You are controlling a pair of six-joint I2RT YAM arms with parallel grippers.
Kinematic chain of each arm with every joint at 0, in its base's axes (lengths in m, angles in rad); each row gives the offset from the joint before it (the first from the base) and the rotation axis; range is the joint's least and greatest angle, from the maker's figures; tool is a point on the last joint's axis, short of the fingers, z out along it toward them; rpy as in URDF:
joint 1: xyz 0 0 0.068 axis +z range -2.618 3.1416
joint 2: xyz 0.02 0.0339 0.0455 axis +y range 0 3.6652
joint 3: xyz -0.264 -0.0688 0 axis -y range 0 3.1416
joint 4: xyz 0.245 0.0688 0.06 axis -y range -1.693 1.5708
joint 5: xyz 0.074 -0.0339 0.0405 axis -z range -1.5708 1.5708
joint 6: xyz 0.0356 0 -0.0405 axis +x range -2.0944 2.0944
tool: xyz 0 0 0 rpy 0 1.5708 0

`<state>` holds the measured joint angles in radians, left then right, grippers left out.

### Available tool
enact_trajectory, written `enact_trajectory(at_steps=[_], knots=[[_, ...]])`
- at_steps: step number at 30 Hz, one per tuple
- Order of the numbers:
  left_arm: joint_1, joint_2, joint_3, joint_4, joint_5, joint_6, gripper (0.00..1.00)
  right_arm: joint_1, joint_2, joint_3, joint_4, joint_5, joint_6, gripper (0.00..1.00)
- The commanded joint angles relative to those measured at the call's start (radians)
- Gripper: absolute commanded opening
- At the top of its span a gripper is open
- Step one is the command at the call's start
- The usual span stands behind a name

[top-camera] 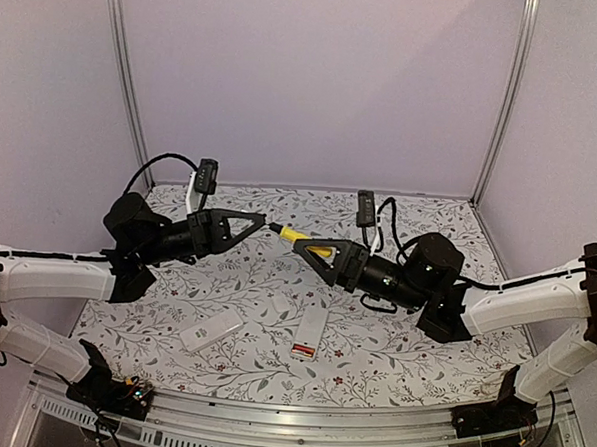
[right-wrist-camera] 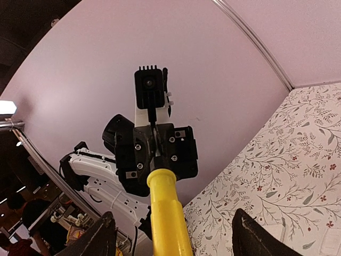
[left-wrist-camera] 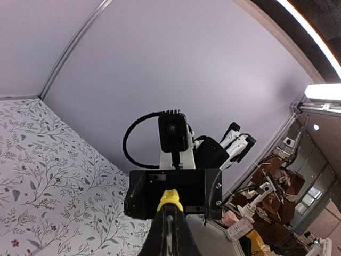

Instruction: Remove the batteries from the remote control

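The remote control (top-camera: pixel 310 329) lies on the table in the top view, white, with its back open. A red-orange patch at its near end looks like the batteries (top-camera: pixel 303 352). Both grippers meet in the air above the table's middle, with a yellow-handled screwdriver (top-camera: pixel 303 241) between them. My left gripper (top-camera: pixel 266 224) (left-wrist-camera: pixel 170 216) is shut on its thin metal shaft. My right gripper (top-camera: pixel 315 250) (right-wrist-camera: pixel 176 237) is open. The yellow handle (right-wrist-camera: pixel 168 213) runs between its spread fingers (right-wrist-camera: pixel 98 237) with gaps on both sides.
A white cover-like piece (top-camera: pixel 211 332) lies left of the remote, and a smaller white piece (top-camera: pixel 280 305) lies just behind it. Flower-patterned cloth (top-camera: pixel 412 360) covers the table. Purple walls with metal corner posts (top-camera: pixel 126 74) close the back and sides.
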<state>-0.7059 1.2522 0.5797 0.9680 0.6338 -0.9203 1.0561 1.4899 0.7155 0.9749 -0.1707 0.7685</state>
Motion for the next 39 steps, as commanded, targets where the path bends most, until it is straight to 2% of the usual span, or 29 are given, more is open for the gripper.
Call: enact_trajectory(at_steps=[1, 6, 9, 13, 18, 23, 31, 33, 36, 39], knots=[[-0.017, 0.000, 0.006, 0.028, -0.012, 0.016, 0.00, -0.007, 0.012, 0.039, 0.046, -0.037, 0.009, 0.69], [-0.027, 0.009, 0.010, 0.035, -0.012, 0.016, 0.00, -0.007, 0.013, 0.054, 0.055, -0.048, 0.008, 0.50], [-0.030, 0.009, 0.009, 0.036, -0.016, 0.022, 0.00, -0.006, 0.018, 0.057, 0.055, -0.056, 0.009, 0.42], [-0.031, 0.012, 0.007, 0.040, -0.020, 0.023, 0.00, -0.007, 0.021, 0.057, 0.054, -0.059, 0.012, 0.36], [-0.033, 0.017, 0.015, 0.040, -0.022, 0.021, 0.00, -0.007, 0.023, 0.056, 0.053, -0.059, 0.010, 0.34], [-0.034, 0.029, 0.018, 0.042, -0.019, 0.020, 0.00, -0.007, 0.026, 0.056, 0.046, -0.061, 0.011, 0.24], [-0.037, 0.053, 0.030, 0.020, -0.027, 0.018, 0.01, -0.007, -0.001, 0.034, 0.012, -0.008, -0.009, 0.02], [-0.037, 0.059, 0.040, -0.022, -0.035, 0.027, 0.19, -0.007, -0.016, 0.027, -0.023, 0.026, -0.019, 0.00], [-0.037, 0.068, 0.047, -0.121, -0.054, 0.050, 0.48, -0.007, -0.063, 0.025, -0.172, 0.121, -0.040, 0.00], [-0.040, 0.070, 0.035, -0.228, -0.081, 0.073, 0.67, -0.007, -0.147, -0.004, -0.389, 0.256, -0.049, 0.00]])
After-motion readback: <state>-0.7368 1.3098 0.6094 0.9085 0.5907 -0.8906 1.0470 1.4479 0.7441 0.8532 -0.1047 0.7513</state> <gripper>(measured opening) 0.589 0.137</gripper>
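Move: The yellow screwdriver handle lies between the right hand's open fingers, about 2 cm to their left and 2 cm above, level with them fore and aft. From the left hand, which holds the shaft, the handle is about 7 cm right and 2 cm back. The opened remote control lies on the table roughly straight below the right hand, some 28 cm down, with the loose battery cover about 7 cm farther out and 7 cm left of the remote. The right fingers close around the screwdriver handle as that hand rises about 2 cm, while the left keeps its pinch on the shaft, nearly still. With the right grip made, the left fingers open and let go, dipping about 2 cm and easing right; at the same time the right hand sinks back almost as far and goes 1 to 2 cm forward. ##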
